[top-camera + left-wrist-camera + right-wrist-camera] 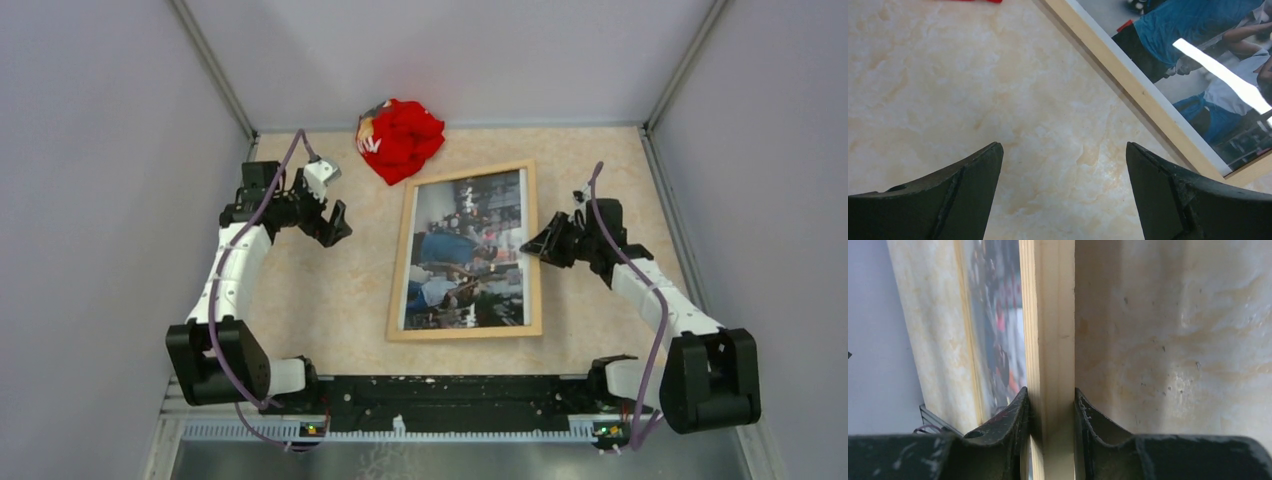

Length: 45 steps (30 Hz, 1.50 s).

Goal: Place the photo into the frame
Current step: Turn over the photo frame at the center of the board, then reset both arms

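Note:
The frame, thin pale wood, is tilted in the middle of the table, its right side lifted. The photo, a dark crowd scene with people in blue, lies inside it. My right gripper is at the frame's right rail. In the right wrist view that gripper is shut on the rail of the frame, one finger on each side, with the photo to the left. My left gripper hovers open over bare table, left of the frame. In the left wrist view the gripper holds nothing, and the frame and photo run diagonally at the upper right.
A crumpled red cloth lies at the back of the table, just beyond the frame's far left corner. Grey walls close in the table on the left, right and back. Marbled beige tabletop shows on both sides of the frame.

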Tool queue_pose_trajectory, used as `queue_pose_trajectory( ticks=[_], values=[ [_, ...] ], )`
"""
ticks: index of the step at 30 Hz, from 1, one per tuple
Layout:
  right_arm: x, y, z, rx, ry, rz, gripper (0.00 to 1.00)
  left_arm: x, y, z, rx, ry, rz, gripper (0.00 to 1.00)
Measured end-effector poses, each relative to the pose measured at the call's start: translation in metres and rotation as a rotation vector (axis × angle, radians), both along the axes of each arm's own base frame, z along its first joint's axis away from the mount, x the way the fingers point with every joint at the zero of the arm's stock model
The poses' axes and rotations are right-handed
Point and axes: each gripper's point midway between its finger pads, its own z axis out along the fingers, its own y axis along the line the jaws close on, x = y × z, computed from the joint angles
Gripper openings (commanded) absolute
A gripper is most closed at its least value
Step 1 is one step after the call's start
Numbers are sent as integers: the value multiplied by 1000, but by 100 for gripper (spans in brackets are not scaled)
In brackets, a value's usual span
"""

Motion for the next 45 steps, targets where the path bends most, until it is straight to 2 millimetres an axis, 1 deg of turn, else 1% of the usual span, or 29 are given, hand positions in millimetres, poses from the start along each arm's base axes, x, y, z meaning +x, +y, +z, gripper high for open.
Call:
queue_pose_trajectory(
  ticks=[3,5,8,14,16,18,19,20,21,22,23,24,25,26,29,31,33,38,39,40,41,42,45],
  values=[
    [-10,2,-17,11,44,11,0,-3,6,-18,-3,29,30,98],
    [-9,3,-24,17,44,16,0,-7,9,-28,-6,54,46,99],
    [-7,5,-36,24,55,28,1,-8,12,-35,-7,66,59,99],
    [-6,5,-74,-3,108,56,12,-13,13,-46,-11,92,68,99],
    [-7,4,-82,-16,112,56,18,-14,12,-50,-17,103,75,99],
    [-8,2,-86,-24,112,53,29,-15,13,-55,-24,108,84,99],
    [-9,1,-87,-28,112,51,41,-16,13,-59,-27,112,91,99],
    [-9,1,-88,-31,111,49,62,-17,14,-64,-30,117,99,99],
    [-8,0,-88,-40,109,45,94,-19,14,-69,-33,128,108,99],
    [-7,-3,-91,-57,113,30,98,-20,14,-72,-36,133,114,99],
    [-8,-2,-89,-45,114,35,99,-21,14,-76,-41,137,121,99],
    [3,-6,-78,-78,62,21,99,-22,15,-80,-46,142,129,99],
    [5,-6,-76,-82,53,22,99,-22,16,-83,-49,147,137,99],
    [7,-11,-76,-112,51,6,99,-23,16,-86,-53,151,146,99],
    [2,-26,-80,-191,84,-39,99,-21,18,-90,-67,147,170,99],
    [0,-37,-76,-239,83,-73,99,-18,19,-91,-76,135,187,99],
    [3,-50,-63,-289,36,-130,99,-16,20,-91,-86,122,206,99],
    [28,-90,-1,-424,-240,-317,99,0,26,-94,-123,83,303,99],
    [32,-100,9,-461,-307,-356,99,4,28,-96,-133,83,329,99],
    [34,-107,14,-490,-349,-382,99,8,29,-99,-145,84,352,99],
    [35,-115,15,-523,-385,-411,99,11,30,-103,-158,86,376,99],
    [35,-123,12,-560,-405,-434,99,13,31,-109,-172,92,397,99],
    [25,-141,-13,-666,-428,-460,99,12,33,-128,-203,82,456,99]
  ],
)
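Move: The right gripper holds the photo frame by its right edge. The board is some 9 cm below, and the frame's middle lies about 16 cm to the left, level in reach and roughly 5 cm lower. The red cloth lies about 25 cm farther out, 30 cm left and 7 cm down. The frame's middle is about 30 cm right of the empty left gripper, some 3 cm back and 12 cm below. Lower the right gripper about 9 cm, keeping its pinch, to lay the frame's right edge on the board, then open wide and let go. Draw away to the right some 14 cm, rising clear on the way while the wrist rolls and turns clockwise. Meanwhile sink the open, empty left gripper about 13 cm beside the frame, easing slightly left and turning counter-clockwise. ##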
